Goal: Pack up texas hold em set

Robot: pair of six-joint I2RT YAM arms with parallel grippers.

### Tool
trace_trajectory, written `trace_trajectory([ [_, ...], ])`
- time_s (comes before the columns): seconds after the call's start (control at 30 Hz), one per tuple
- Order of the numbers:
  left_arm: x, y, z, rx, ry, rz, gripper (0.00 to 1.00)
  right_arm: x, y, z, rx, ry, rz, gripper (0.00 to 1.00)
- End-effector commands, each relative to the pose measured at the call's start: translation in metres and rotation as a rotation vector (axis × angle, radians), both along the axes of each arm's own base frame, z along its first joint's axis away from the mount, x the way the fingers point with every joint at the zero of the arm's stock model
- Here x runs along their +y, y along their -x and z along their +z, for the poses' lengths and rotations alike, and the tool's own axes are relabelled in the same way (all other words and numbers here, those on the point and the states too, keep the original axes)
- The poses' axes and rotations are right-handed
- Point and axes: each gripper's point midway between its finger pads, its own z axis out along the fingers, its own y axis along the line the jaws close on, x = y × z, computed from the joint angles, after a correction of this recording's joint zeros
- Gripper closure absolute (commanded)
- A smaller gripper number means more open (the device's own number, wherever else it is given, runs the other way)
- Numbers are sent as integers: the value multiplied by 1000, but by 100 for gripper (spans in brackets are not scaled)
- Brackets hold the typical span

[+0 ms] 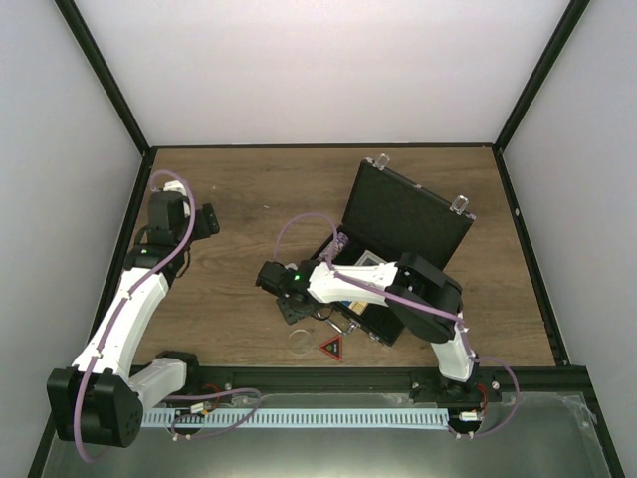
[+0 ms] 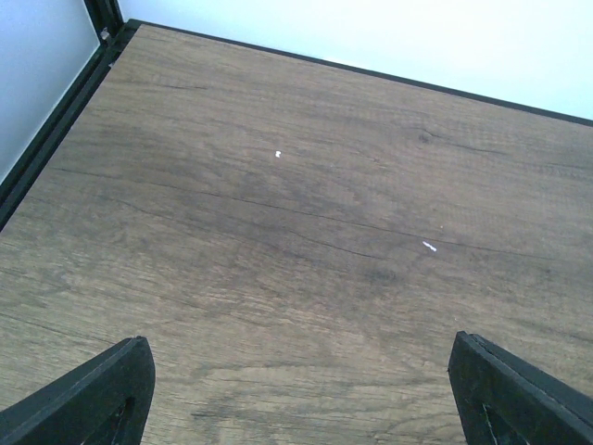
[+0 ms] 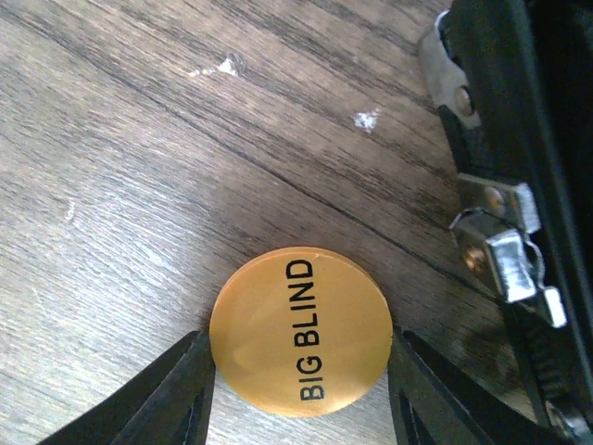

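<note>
An orange round button (image 3: pixel 299 331) marked BIG BLIND lies flat on the wood. My right gripper (image 3: pixel 301 350) has a finger pressed against each side of it, just left of the case's front. The black hinged case (image 1: pixel 408 214) stands open at the table's middle right, with a card deck (image 1: pixel 363 261) inside. From above, the right gripper (image 1: pixel 289 302) reaches down at the case's near left corner. A pale round chip (image 1: pixel 301 340) and a red-black triangle (image 1: pixel 331 348) lie close in front of it. My left gripper (image 2: pixel 298 345) hangs open over bare wood at the far left (image 1: pixel 204 221).
The case's silver latch (image 3: pixel 500 260) and black front wall (image 3: pixel 519 111) sit right beside my right fingers. A black frame rail (image 1: pixel 119 229) borders the table's left side, and white walls enclose the back and sides.
</note>
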Motion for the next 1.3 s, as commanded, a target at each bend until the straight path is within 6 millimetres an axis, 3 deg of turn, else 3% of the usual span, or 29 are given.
trace_trajectory([
  [0.0,0,-1,0,-9,-2,-10,11,-3,-8,28,-56,-19,-10,49],
  [0.23,-1,-1,-1,-7,0,-10,11,2,-10,58,-84,-93,-16,50],
  [0.43,-1,-1,-2,-6,-1,-12,11,-11,-12,76,-111,-96,-44,50],
  [0.6,-1,-1,-1,-7,0,-12,11,-42,-22,95,-129,-134,-107,50],
  [0.77,-1,-1,-1,-8,0,-13,11,-91,-39,107,-141,-183,-204,50],
  [0.93,-1,-1,-1,-6,1,-15,11,-146,-62,101,-152,-204,-304,50],
  [1.03,-1,-1,-1,-5,1,-15,11,-176,-75,87,-149,-193,-358,49],
  [1.27,-1,-1,-2,-2,0,-14,11,-198,-93,69,-139,-187,-399,49],
])
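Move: The orange BIG BLIND button is already between the right fingers, still down at the table. The white card deck in the open case lies some 11 cm ahead and 18 cm to the right of this hand, about 1 cm higher. The red dice are 6 cm ahead and 18 cm right, the blue card pack 5 cm ahead and 14 cm right, and the chip row 14 cm ahead and 8 cm right. From the idle left hand, the deck is about 38 cm right, 3 cm back and 18 cm below. The BIG BLIND button, kept pinched in the right fingers, first rises about 6 cm almost straight up. It is then carried roughly 20 cm right and 8 cm forward over the case's rim towards the white deck, still climbing before it sinks a few centimetres at the end. The hand turns some 25 degrees clockwise on the way. ##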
